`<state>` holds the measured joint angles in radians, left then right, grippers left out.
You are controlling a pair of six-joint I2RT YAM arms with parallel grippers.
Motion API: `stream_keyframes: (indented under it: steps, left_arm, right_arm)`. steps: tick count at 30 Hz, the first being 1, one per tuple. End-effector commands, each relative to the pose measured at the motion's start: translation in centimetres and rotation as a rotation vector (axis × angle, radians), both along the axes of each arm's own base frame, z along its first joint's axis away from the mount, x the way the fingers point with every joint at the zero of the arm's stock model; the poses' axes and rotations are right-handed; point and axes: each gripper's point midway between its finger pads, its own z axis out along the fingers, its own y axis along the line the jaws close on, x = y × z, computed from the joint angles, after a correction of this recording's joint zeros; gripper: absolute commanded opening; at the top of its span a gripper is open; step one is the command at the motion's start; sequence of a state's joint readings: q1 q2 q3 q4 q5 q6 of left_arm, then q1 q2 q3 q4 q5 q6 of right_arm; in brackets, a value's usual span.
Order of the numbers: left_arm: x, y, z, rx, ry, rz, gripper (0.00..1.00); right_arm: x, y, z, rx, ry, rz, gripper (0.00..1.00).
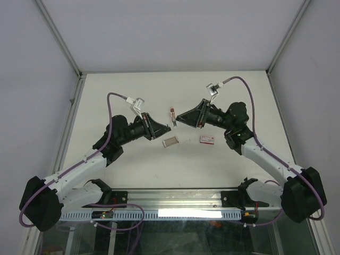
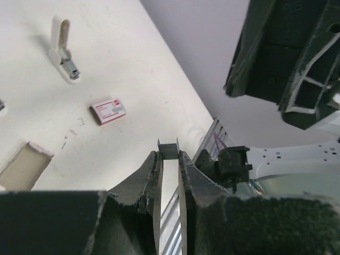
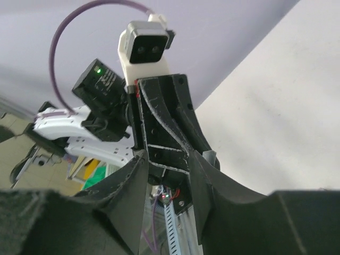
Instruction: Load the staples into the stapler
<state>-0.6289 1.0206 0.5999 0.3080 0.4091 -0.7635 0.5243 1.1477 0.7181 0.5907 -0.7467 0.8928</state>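
My left gripper [image 1: 169,127] [image 2: 169,154] is shut on a short grey metal staple strip [image 2: 169,149], pinched crosswise at its fingertips above the table. The white staples box [image 1: 207,139] [image 2: 108,110] with its red mark lies flat on the table, to the right of both grippers. The small stapler [image 1: 172,113] [image 2: 62,49] lies further back, its white top swung up. My right gripper [image 1: 178,118] [image 3: 169,158] faces the left one tip to tip, just apart, and stands open and empty. In the right wrist view the left gripper's fingers [image 3: 164,133] fill the gap.
A plain pinkish oblong [image 1: 170,142] [image 2: 21,167] lies on the table just in front of the grippers. A metal rail [image 1: 175,204] runs along the near edge between the arm bases. Upright frame posts [image 1: 74,101] stand at the table's back corners.
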Motion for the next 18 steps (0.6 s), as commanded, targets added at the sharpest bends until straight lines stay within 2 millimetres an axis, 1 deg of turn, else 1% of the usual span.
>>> stream_keyframes:
  steps: [1,3,4,5,8,10,13,15,18]
  left_arm:
    - [1.2,1.4,-4.4,0.179,0.097,0.102,0.11]
    - [1.3,2.1,-7.7,0.281,0.191,0.129,0.11]
    - [1.1,2.2,-9.4,0.322,0.24,0.128,0.11]
    - [0.6,2.1,-10.8,0.354,0.279,0.118,0.11]
    - [-0.9,1.2,-13.9,0.438,0.356,0.105,0.1]
    - [-1.6,0.4,-15.3,0.496,0.389,0.115,0.1]
    - [-2.2,-0.5,-16.7,0.593,0.409,0.147,0.09]
    - [-2.4,-1.3,-17.2,0.621,0.415,0.152,0.09]
    - [-2.4,-1.9,-17.7,0.65,0.425,0.17,0.1]
  right_arm:
    - [2.6,-1.6,-1.6,-0.113,-0.036,-0.184,0.4]
    - [4.1,-2.7,-4.2,-0.234,0.017,-0.287,0.4]
    - [4.6,-3.5,-6.1,-0.31,0.062,-0.333,0.4]
    - [5.0,-4.2,-7.2,-0.363,0.084,-0.372,0.4]
    - [5.9,-6.2,-10.5,-0.512,0.144,-0.472,0.41]
    - [6.0,-7.3,-12.5,-0.592,0.189,-0.508,0.4]
    - [5.9,-8.1,-14.6,-0.656,0.23,-0.529,0.41]
    - [5.8,-8.4,-15.3,-0.676,0.243,-0.538,0.41]
    - [5.7,-8.7,-15.8,-0.698,0.241,-0.551,0.41]
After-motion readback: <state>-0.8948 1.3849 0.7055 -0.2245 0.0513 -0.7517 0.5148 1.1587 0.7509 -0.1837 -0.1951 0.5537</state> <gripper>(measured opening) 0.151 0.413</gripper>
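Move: From the left hand, which holds a short staple strip, the empty tray lies about 6 cm ahead, neither left nor right, and 23 cm below. The right hand is empty: the staple box lies some 8 cm ahead, 14 cm to its right and 30 cm below. From the right hand, at about that depth, the tray is 7 cm ahead and 3 cm left, the white stapler 20 cm ahead and 12 cm right. Both hands tip down and sink: left about 19 cm, keeping its staples; right some 16, rightward towards the box. ##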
